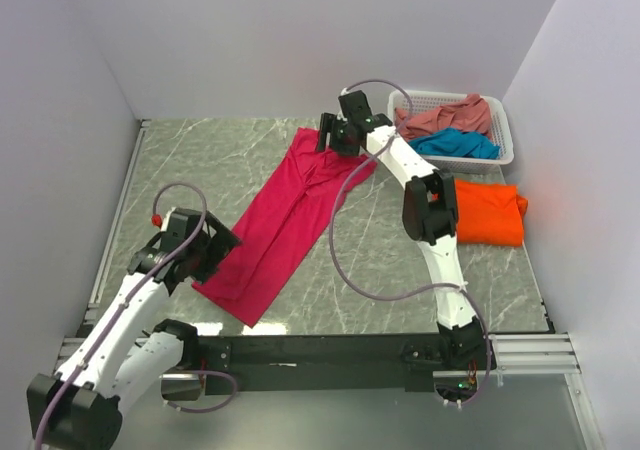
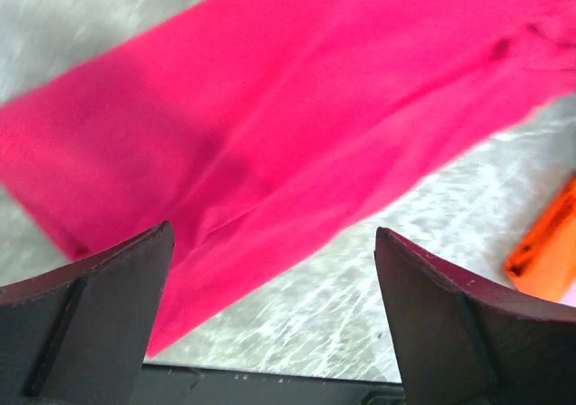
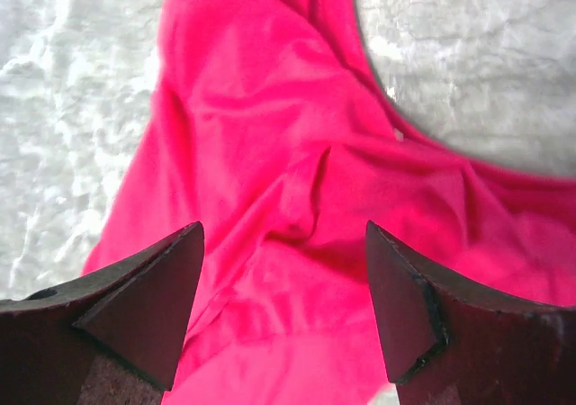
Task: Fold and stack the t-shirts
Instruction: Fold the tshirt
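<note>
A magenta-pink t-shirt (image 1: 285, 220) lies folded lengthwise in a long diagonal strip across the middle of the table. My left gripper (image 1: 205, 245) hovers open over its near lower end; in the left wrist view the gripper (image 2: 273, 243) spans the shirt (image 2: 270, 117) edge and bare table. My right gripper (image 1: 335, 135) is open over the shirt's far upper end. In the right wrist view, this gripper (image 3: 281, 234) has only wrinkled cloth (image 3: 270, 135) below it. A folded orange t-shirt (image 1: 488, 213) lies at the right.
A white lattice basket (image 1: 418, 96) at the back right holds a salmon-pink shirt (image 1: 450, 118) and a teal-blue shirt (image 1: 455, 143). White walls close in the table on the left, back and right. The orange shirt's corner (image 2: 549, 252) shows in the left wrist view.
</note>
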You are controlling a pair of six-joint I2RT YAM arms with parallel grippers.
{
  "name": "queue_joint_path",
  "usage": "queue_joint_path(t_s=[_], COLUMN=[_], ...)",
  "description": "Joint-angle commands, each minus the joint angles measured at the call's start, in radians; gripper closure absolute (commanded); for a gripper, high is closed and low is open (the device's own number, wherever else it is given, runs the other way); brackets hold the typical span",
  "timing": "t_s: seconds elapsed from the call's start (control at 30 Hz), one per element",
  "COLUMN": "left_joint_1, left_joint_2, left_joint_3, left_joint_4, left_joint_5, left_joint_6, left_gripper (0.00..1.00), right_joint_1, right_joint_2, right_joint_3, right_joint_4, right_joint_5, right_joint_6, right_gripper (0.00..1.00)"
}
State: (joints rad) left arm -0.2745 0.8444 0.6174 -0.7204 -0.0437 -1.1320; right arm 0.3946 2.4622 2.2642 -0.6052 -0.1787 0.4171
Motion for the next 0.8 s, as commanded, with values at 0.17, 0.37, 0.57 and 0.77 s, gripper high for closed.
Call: queue_joint_path(t_s=[0.17,0.37,0.57,0.77], left_joint_1=[-0.006,-0.071,-0.133,-0.251], left_joint_2=[0.168,0.375,0.449,0.44], left_joint_3=[-0.018,-0.01,-0.038,-0.137], left_joint_4=[0.13,0.182,0.161,0.28], left_joint_5=[0.181,0.231,0.248,0.421], left_joint_6=[0.231,0.276,0.258,0.175], left_gripper=[0.01,0.01,0.01,0.01], right_joint_1=[0.039,0.082,0.081,0.078], right_joint_2=[-0.275,-0.235,-0.134,0.016], right_joint_3=[-0.218,-0.249,-0.18,0.006], right_joint_4=[-0.001,-0.07,-0.105,-0.185], right_joint_5=[0.16,0.168,0.116,0.044], right_joint_6=[0.011,0.017,0.014,-0.076], right_gripper=[0.21,0.21,0.2,0.2])
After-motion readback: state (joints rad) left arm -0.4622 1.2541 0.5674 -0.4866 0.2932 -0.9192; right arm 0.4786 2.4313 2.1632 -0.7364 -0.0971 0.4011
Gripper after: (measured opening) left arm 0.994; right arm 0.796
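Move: The T-shirt lies as a slanting strip. The middle of its near end is about 5 cm back, 4 cm right and 8 cm below the left hand; the table's near edge is roughly 17 cm straight back. From the right hand, the middle of the shirt's far end lies some 5 cm back, 2 cm left and 8 cm below. The basket is about 29 cm right and 2 cm farther out, the folded orange shirt 36 cm right and 18 cm back. The T-shirt's near end is pressed by the open left fingers, which drop about 7 cm onto it while going right, then drag it rightwards and slightly back, turning some 30 degrees clockwise. The open right hand hops up and back over the far end, then sinks again towards the cloth about 6 cm nearer the base, tipping its fingers slightly more downward. ##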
